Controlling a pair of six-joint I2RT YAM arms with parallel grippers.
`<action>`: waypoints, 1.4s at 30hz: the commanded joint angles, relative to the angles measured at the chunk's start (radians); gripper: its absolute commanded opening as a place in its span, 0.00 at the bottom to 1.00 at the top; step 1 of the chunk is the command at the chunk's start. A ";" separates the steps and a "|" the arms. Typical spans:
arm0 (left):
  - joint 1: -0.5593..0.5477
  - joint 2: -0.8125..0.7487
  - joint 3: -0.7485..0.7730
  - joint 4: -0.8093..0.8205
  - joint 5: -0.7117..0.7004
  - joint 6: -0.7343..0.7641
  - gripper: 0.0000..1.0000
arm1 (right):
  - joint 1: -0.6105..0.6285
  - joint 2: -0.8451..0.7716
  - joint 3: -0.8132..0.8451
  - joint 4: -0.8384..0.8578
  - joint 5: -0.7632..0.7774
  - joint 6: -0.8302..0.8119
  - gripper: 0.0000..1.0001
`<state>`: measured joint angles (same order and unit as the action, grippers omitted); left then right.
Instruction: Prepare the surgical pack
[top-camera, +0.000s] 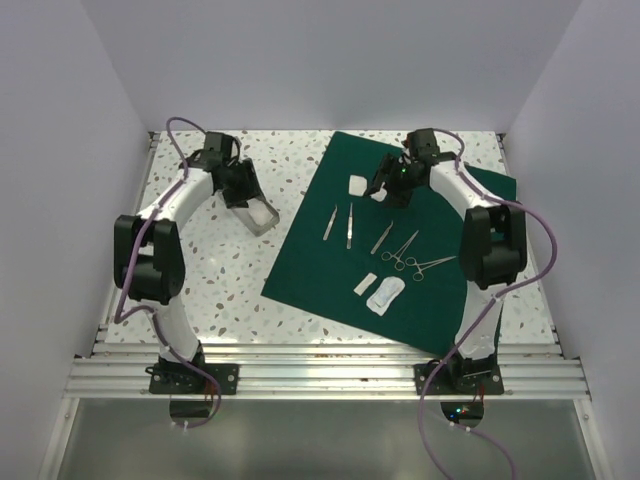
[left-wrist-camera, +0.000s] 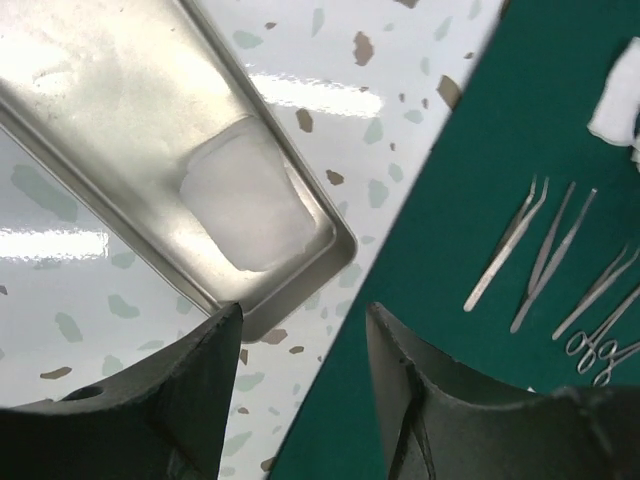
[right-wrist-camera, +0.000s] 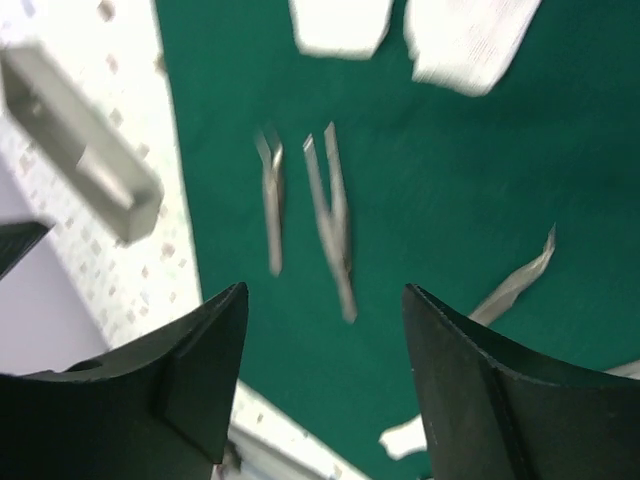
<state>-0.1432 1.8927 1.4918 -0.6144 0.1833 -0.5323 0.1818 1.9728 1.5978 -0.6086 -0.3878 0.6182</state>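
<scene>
The surgical pack's dark green drape (top-camera: 315, 270) lies spread flat on the centre-right of the table. On it rest three tweezers (top-camera: 331, 222) (top-camera: 350, 226), ring-handled forceps (top-camera: 404, 246), a gauze pad (top-camera: 357, 185) and white packets (top-camera: 385, 293). My right gripper (top-camera: 383, 187) hovers over the drape's far part, open and empty (right-wrist-camera: 325, 295), with the tweezers (right-wrist-camera: 330, 215) beyond its tips. My left gripper (top-camera: 246, 196) hangs open and empty (left-wrist-camera: 305, 315) above a metal tray (left-wrist-camera: 340, 250) beyond the drape's left edge (left-wrist-camera: 480, 200).
The steel tray (top-camera: 255, 212) sits on the speckled table left of the drape and holds a white translucent piece (left-wrist-camera: 250, 205). White walls close in the left, back and right sides. An aluminium rail runs along the near edge by the arm bases.
</scene>
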 joint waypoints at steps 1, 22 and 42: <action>-0.007 -0.092 -0.028 0.074 0.059 0.127 0.56 | -0.021 0.101 0.082 0.107 0.112 0.005 0.64; -0.007 -0.116 -0.111 0.150 0.197 0.132 0.52 | -0.091 0.319 0.186 0.214 0.089 0.026 0.50; -0.007 -0.101 -0.119 0.142 0.203 0.129 0.52 | -0.073 0.396 0.312 0.224 0.075 0.043 0.00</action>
<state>-0.1463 1.7878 1.3647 -0.5095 0.3645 -0.4076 0.1040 2.3665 1.8591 -0.3874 -0.3138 0.6601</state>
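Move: The gauze pad the right hand goes for lies about 11 cm ahead of it, 2 cm to its right and some 9 cm below. On the same cloth, the second gauze stands about 6 cm left of that pad and 1 cm farther out. The straight tweezers lie 1 cm ahead of the right hand and 6 cm to its left, the near tweezers 2 cm back and 3 cm right. From the left hand, the pad is about 11 cm ahead and 36 cm right, 9 cm lower. The right hand reaches some 11 cm forward and sinks about 8 cm towards the gauze pad, swinging right on the way and then easing part of that back left, with a slight clockwise turn of about 10 degrees, before its fingers close and pinch the pad's near right edge. The left hand, its fingers staying open, rises a little above the tray and draws a couple of centimetres back and to the right, turning some 10 degrees clockwise, then waits there. ##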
